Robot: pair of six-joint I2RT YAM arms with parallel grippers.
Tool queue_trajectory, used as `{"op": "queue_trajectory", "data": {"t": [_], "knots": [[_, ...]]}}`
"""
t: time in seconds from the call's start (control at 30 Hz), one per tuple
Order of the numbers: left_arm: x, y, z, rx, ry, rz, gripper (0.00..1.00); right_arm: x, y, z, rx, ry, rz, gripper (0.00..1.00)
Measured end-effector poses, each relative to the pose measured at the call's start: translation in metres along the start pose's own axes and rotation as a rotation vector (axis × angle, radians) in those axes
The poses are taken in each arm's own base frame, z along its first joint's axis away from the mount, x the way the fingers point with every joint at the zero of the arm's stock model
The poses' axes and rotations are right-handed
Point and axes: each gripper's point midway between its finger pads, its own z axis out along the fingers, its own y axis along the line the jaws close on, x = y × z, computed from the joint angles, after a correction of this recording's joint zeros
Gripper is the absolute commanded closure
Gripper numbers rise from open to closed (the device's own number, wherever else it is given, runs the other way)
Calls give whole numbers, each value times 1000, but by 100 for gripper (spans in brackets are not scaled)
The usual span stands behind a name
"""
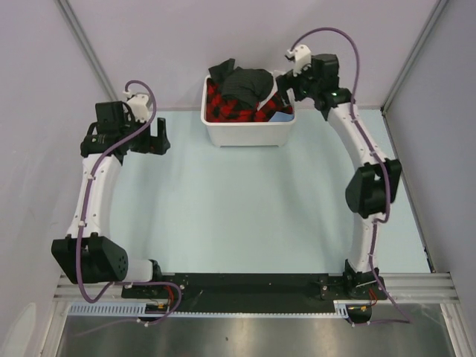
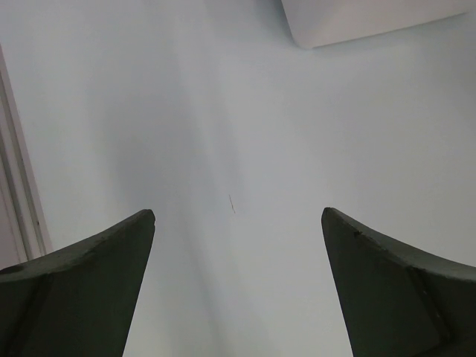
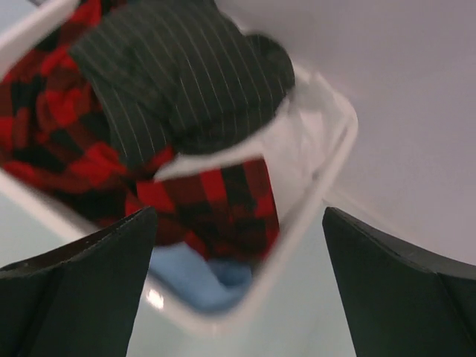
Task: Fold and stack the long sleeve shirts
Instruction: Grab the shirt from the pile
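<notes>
A black long sleeve shirt (image 1: pixel 249 82) with fine pale pinstripes lies crumpled on top of a pile in the white bin (image 1: pixel 245 135) at the back of the table. In the right wrist view this pinstriped shirt (image 3: pixel 186 74) rests on a red-and-black plaid garment (image 3: pixel 216 201). My right gripper (image 1: pixel 285 85) hovers open over the bin's right end, its jaws (image 3: pixel 238 216) spread wide with nothing between them. My left gripper (image 1: pixel 162 137) is open above bare table left of the bin, and its jaws (image 2: pixel 238 223) are also empty.
A light blue cloth (image 3: pixel 201 275) sits under the plaid garment at the bin's right corner. The bin's corner (image 2: pixel 372 18) shows at the top of the left wrist view. Pale blue table (image 1: pixel 238 208) stretches between the arms. Grey walls enclose the back and sides.
</notes>
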Motion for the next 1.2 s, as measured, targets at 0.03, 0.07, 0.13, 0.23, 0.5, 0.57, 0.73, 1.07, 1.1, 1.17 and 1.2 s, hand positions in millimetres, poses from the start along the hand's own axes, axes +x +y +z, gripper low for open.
{"op": "queue_trajectory", "data": {"t": [0.03, 0.07, 0.13, 0.23, 0.5, 0.57, 0.73, 1.07, 1.1, 1.17, 1.2], "knots": [[2, 2, 0, -3, 5, -5, 1, -9, 4, 16, 2, -22, -10, 0], [5, 4, 1, -7, 10, -11, 1, -17, 10, 31, 4, -47, -18, 0], [10, 7, 2, -11, 20, -20, 1, -28, 22, 60, 8, -87, -27, 0], [17, 9, 4, -13, 36, -29, 0, -29, 43, 91, 12, -122, -31, 0], [33, 11, 8, -21, 74, -43, 1, 3, 84, 157, 56, -159, -40, 0], [33, 12, 5, -31, 71, -42, 1, 10, 81, 167, 94, -169, -31, 1], [30, 15, -6, -58, 48, -25, 0, 12, 68, 180, 181, -220, -20, 44], [31, 17, -12, -74, 40, -11, 1, -26, 58, 166, 179, -322, 22, 100], [31, 16, -11, -70, 42, -12, 1, -33, 59, 160, 149, -328, 36, 100], [30, 14, -7, -52, 45, -15, 1, -50, 60, 144, 92, -344, 58, 100], [29, 14, -5, -45, 45, -18, 1, -64, 60, 131, 59, -364, 72, 100]]}}
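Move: The grey striped shirt on top of the pile lies about 12 cm ahead of the right hand, 14 cm to its left and 10 cm lower. Under it the red checked shirt is centred roughly 7 cm ahead, 15 cm left and 14 cm down; the blue cloth in the box's near right corner is about 4 cm ahead, 1 cm left and 16 cm below. From the left hand the grey shirt is some 30 cm ahead, 30 cm right and 6 cm lower. The grey striped shirt is pinched on top by the right fingers, which sweep left and forward over the box, sink about 8 cm with their tips levelling out, and go from wide open to shut on the cloth. The hand then lifts it nearly 9 cm, drawing back slightly as its left side rolls up. The empty, open left hand eases some 3 cm back, left and down. ##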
